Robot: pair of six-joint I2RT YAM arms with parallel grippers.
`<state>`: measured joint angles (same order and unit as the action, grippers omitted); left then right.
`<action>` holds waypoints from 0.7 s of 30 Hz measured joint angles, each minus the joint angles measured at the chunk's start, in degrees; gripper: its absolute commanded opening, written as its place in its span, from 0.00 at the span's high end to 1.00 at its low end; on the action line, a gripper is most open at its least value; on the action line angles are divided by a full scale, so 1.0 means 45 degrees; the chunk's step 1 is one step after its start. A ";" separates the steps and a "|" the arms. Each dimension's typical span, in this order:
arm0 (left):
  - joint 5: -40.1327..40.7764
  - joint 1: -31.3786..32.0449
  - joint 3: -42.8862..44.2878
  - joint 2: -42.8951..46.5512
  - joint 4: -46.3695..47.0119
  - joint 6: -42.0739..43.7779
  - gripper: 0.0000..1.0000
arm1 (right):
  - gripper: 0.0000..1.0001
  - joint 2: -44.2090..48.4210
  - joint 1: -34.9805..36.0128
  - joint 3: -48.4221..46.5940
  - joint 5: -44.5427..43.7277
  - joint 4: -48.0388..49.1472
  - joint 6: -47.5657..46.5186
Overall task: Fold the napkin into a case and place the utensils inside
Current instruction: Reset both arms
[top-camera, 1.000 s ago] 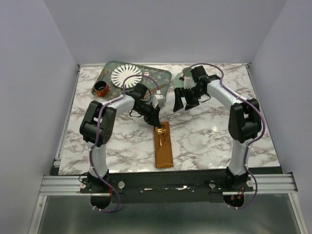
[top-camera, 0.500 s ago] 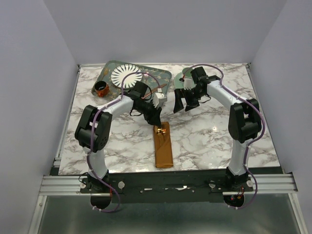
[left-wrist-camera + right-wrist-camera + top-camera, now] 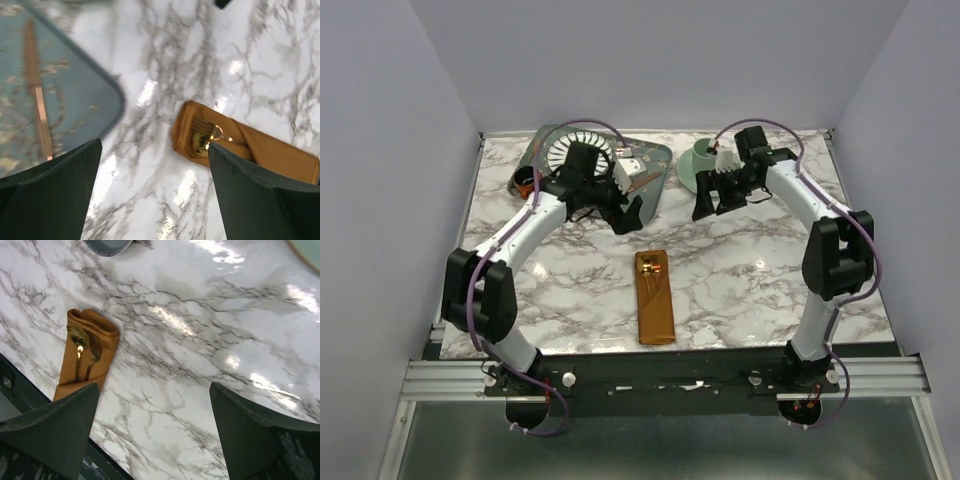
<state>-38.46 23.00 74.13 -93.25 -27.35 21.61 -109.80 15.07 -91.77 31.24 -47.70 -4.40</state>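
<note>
The napkin lies folded as a long rust-orange case in the near middle of the marble table. A gold spoon and fork sit in its far end, heads showing. The copper knife lies on the green tray. My left gripper hangs open and empty beside the tray's right corner, apart from the case. My right gripper stands open and empty over bare marble at the right rear, far from the case.
A white fluted plate rests on the tray. A copper mug stands to the tray's left and a pale green dish at the back right. The table's dark near rail runs just in front of the case.
My left gripper opened and drew back from the case's far end toward the tray, leaving the spoon and fork in the case. My right gripper shifted slightly back and right.
</note>
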 measured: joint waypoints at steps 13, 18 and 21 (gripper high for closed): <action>0.3356 -0.3789 0.2414 0.0923 -0.1647 -0.2686 0.01 | 0.00 0.3589 -0.4707 0.2016 -0.0194 -0.0282 -0.0869; 0.4444 -0.3750 -0.0214 0.2186 -0.1914 -0.2968 0.01 | 0.00 0.5605 -0.4677 0.4745 -0.0311 -0.0073 -0.0942; 0.4857 -0.3653 -0.1613 0.2929 -0.1923 -0.3240 0.01 | 0.00 0.6460 -0.4624 0.6076 -0.0321 0.0126 -0.0928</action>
<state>-16.60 6.57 66.87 -80.07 -36.01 7.03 -80.73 -5.74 -64.42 29.80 -47.13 -8.58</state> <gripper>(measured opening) 0.985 0.998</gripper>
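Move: The filled napkin case lies on the table about 18 cm back from the empty left hand, 6 cm to its right and 14 cm below. Seen from the right hand, likewise empty, it is some 23 cm back, 14 cm to the left and 10 cm down. The tray's middle is about 17 cm ahead of the left hand and 12 cm to its left; the green saucer is about 12 cm ahead of the right hand and 1 cm to its right. Sweeping outward, both wide-open, empty hands part from each other and draw away from the napkin case. The left arcs forward and up about 8 cm while swinging some 16 cm left and turning 40 degrees counter-clockwise, then comes back and down. The right goes about 15 cm right, rising 5 and turning some 20 degrees clockwise, then draws back about 10 cm, sinking a little. ##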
